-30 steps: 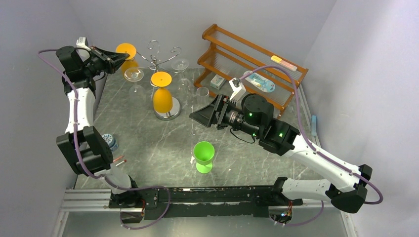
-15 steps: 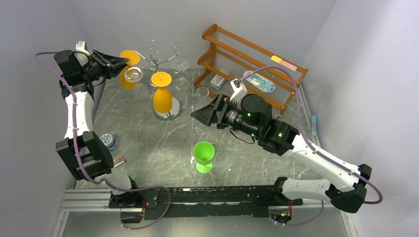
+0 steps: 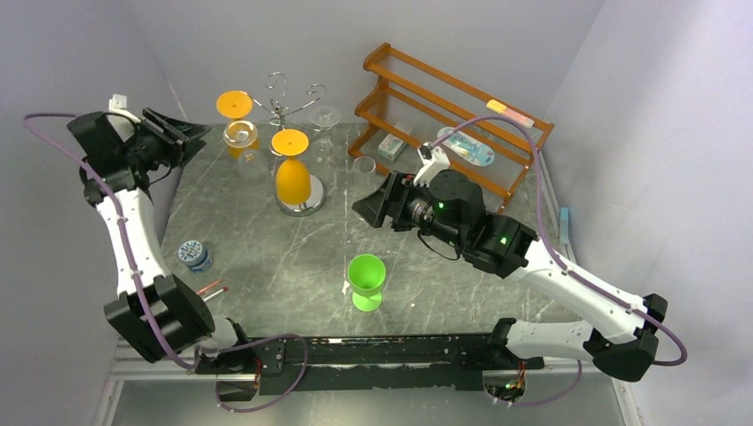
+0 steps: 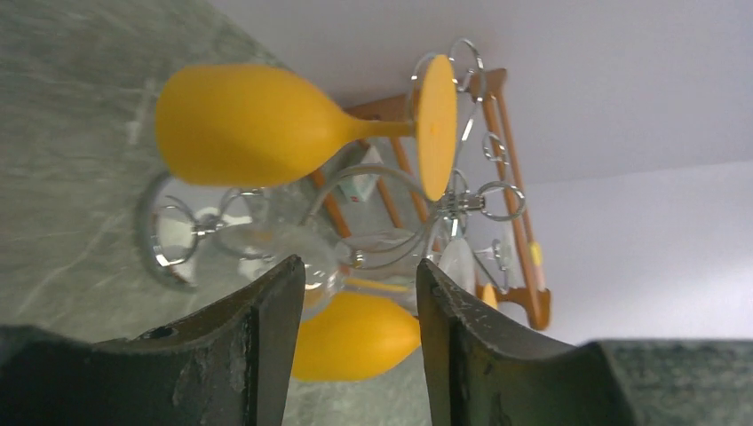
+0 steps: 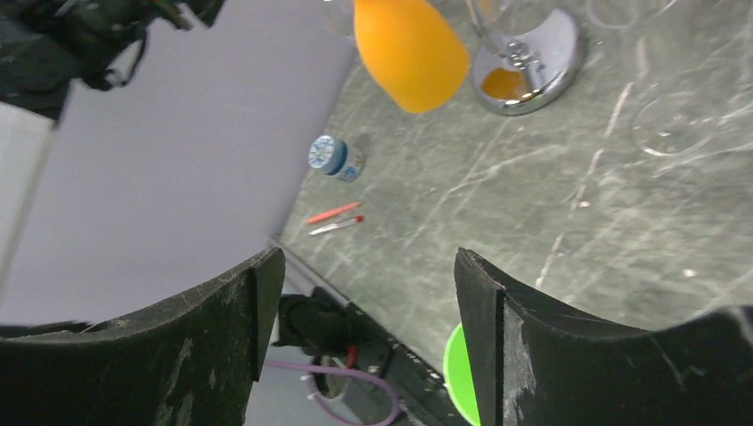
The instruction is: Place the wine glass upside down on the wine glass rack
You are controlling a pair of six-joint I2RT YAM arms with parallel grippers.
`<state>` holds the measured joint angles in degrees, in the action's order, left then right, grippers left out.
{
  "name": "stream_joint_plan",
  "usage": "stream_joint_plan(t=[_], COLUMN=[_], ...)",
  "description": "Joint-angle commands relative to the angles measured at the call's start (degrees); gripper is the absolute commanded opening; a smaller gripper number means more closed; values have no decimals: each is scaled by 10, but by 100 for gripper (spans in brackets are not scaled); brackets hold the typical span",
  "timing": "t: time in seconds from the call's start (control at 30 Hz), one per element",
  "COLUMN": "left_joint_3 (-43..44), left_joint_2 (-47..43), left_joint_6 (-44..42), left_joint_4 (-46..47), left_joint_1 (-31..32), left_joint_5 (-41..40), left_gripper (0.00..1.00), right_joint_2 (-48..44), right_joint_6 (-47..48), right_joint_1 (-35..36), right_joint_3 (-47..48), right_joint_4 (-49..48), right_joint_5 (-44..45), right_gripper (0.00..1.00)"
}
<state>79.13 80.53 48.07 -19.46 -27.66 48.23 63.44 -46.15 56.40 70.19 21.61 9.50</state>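
Observation:
The silver wire rack point(image 3: 282, 114) stands at the back on a round mirrored base point(image 3: 306, 202). An orange wine glass point(image 3: 235, 106) hangs upside down on its left arm, and a second orange glass point(image 3: 292, 177) hangs at the front. Clear glasses point(image 3: 240, 134) hang on it too. My left gripper point(image 3: 197, 138) is open and empty, to the left of the rack and apart from it. In the left wrist view the gripper point(image 4: 360, 271) looks at both orange glasses point(image 4: 249, 124) and the rack point(image 4: 462, 200). A green glass point(image 3: 366, 282) stands upright near the front. My right gripper point(image 3: 368, 200) is open and empty above mid-table.
A brown wooden two-tier shelf point(image 3: 448, 115) with small items stands at the back right. A clear glass point(image 3: 364, 165) stands on the table by the right gripper. A blue-lidded jar point(image 3: 194, 255) and two pens point(image 3: 213, 288) lie at the front left.
My left gripper let go of the orange glass, which now hangs on the rack's left arm, and drew back to the left. The right gripper shifted slightly.

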Motion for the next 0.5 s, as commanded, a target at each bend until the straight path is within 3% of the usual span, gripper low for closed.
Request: stream_joint_plan(t=[0.0, 0.13, 0.27, 0.37, 0.47], left_joint_3=[-10, -21, -71, -79, -42], left_joint_2=[-58, -124, -204, -235, -236], left_joint_6=[-128, -217, -242, -265, -292], left_joint_4=[-130, -198, -184, -182, -226], left_joint_1=[-36, -38, -33, -4, 32], left_joint_5=[-70, -150, -176, -190, -256], left_gripper=[56, 65, 75, 76, 76], right_joint_2=[13, 34, 82, 139, 199], right_joint_6=[105, 149, 178, 196, 203], right_joint_1=[-2, -2, -1, -5, -28], right_joint_3=[32, 38, 64, 111, 164], right_joint_4=[58, 94, 111, 110, 105], right_joint_5=[50, 63, 108, 142, 137], right_gripper=[75, 77, 78, 77, 70])
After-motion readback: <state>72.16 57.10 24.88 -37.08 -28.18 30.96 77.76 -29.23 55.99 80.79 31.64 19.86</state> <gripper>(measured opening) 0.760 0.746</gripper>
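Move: The clear glass still standing on the table lies about 21 cm ahead of the right hand, 2 cm to its left and some 24 cm below. The green goblet stands nearly under that hand, 2 cm back and 26 cm down; the nearer hung orange glass is 18 cm ahead, 16 cm left, 13 cm lower. From the left hand, the clear glass is about 30 cm right, 1 cm ahead and 24 cm down; the farther hung orange glass is 6 cm ahead, 7 cm right, 5 cm lower. With its fingers still wide open and empty, the right hand sinks and reaches forward about 5 cm each way towards the standing clear glass, picking up forward speed late, while its wrist turns some 25 degrees, left side dropping, so the fingers point more steeply down. The left hand, already free of the farther orange glass, backs off about 10 cm towards its base with a small swing out to the left and in again, rolling its left side up and opening its fingers further. ##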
